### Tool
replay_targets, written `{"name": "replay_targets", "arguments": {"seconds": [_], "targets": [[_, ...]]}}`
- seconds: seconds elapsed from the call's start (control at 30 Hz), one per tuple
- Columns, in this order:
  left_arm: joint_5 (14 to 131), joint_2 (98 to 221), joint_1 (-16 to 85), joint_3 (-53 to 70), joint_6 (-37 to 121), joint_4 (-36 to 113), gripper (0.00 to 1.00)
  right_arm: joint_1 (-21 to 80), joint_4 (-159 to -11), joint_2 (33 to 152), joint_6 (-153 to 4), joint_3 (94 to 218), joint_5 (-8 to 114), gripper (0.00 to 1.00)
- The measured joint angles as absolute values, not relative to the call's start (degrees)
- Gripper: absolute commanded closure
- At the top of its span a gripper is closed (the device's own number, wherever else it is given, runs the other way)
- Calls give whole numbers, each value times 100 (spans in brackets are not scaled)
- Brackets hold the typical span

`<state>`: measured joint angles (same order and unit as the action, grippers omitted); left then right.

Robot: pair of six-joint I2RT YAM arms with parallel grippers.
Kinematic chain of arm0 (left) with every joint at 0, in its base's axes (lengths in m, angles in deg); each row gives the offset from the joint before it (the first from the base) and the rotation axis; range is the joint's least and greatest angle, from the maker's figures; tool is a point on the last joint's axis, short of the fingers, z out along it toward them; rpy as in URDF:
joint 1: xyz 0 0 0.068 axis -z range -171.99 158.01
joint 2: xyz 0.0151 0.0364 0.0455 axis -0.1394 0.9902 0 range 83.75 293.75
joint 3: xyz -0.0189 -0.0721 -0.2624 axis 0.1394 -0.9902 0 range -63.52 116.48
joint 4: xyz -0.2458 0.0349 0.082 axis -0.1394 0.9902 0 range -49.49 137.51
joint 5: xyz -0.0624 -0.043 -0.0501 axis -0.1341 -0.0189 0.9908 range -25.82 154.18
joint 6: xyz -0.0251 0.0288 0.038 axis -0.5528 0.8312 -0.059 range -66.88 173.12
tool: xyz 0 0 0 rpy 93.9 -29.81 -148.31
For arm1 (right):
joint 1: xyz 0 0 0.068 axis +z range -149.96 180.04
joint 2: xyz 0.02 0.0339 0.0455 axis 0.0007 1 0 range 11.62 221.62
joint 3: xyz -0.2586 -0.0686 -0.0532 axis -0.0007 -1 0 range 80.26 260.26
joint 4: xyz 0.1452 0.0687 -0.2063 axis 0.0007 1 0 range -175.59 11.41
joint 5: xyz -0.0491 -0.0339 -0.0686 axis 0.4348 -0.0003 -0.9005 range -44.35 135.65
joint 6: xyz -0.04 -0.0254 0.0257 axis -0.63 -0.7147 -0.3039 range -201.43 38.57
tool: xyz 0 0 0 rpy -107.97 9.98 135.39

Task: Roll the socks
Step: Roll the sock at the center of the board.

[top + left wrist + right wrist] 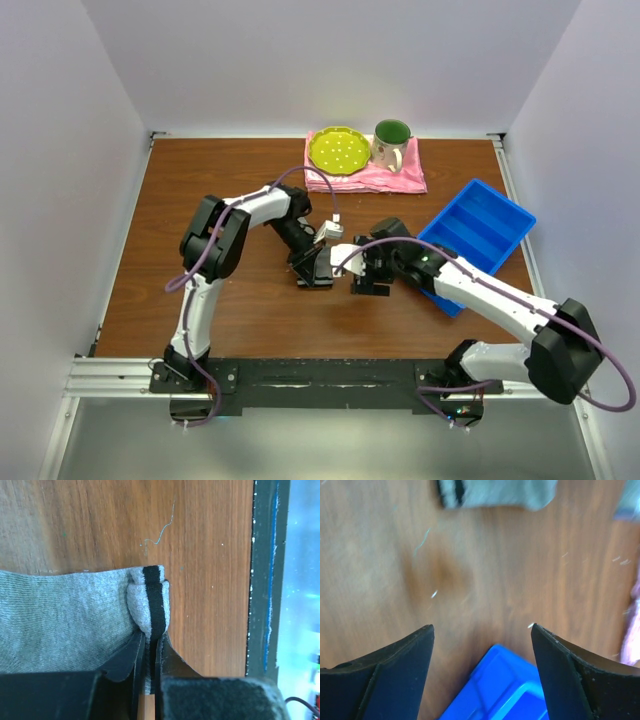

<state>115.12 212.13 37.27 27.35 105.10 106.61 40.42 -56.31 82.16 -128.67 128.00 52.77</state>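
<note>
A grey knitted sock [65, 610] lies flat on the wooden table in the left wrist view. Its cuff end [150, 597], with a black stripe, is folded over into a small roll. My left gripper [150, 639] is shut on that striped cuff edge, and the fabric is pinched between the two fingers. From above, my left gripper [315, 268] and my right gripper [366, 276] sit close together at the table's middle and hide most of the sock. In the blurred right wrist view, my right gripper [482, 627] is open and holds nothing. A striped grey sock [495, 492] lies well beyond its fingertips.
A blue bin [478, 235] sits at the right, and its corner [505, 690] shows under the right fingers. At the back lies a pink cloth [395, 180] carrying a yellow-green plate [338, 150] and a mug [390, 143]. The table's dark front rail [265, 580] is some way from the cuff.
</note>
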Motion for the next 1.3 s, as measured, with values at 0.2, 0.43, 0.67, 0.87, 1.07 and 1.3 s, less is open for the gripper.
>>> {"name": "replay_targets", "arguments": {"seconds": [0.2, 0.43, 0.67, 0.87, 1.07, 1.3], "targets": [[11560, 21362, 3727, 2894, 10456, 10869, 100, 4464, -6503, 8697, -12830, 12800, 4829, 21], [11617, 21541, 3727, 3089, 10283, 11063, 100, 4960, -7054, 9414, -12817, 12800, 4551, 23], [11676, 21604, 3727, 3126, 10134, 11094, 100, 5314, -7463, 9792, -12786, 12800, 4363, 25], [11702, 21650, 3727, 3159, 10012, 11107, 100, 5659, -7837, 10122, -12703, 12798, 4284, 30], [11702, 21657, 3727, 3163, 9931, 11101, 100, 5832, -8114, 10380, -12605, 12776, 4166, 40], [11700, 21657, 3727, 3163, 9911, 11092, 100, 5849, -8348, 10601, -12522, 12781, 4064, 47]]}}
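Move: The striped sock cuff lies about 13 cm to the right hand's left, 1 cm back and 9 cm below. The blue bin is some 20 cm to that hand's right and 6 cm farther out, and the pink cloth roughly 23 cm ahead, 2 cm left. From the left hand, already pinching the cuff, its middle is about 2 cm right, 1 cm back and 1 cm below. Right hand sweeps left some 11 cm and sinks 7 to the cuff, fingers half-closing; left keeps its pinch. ##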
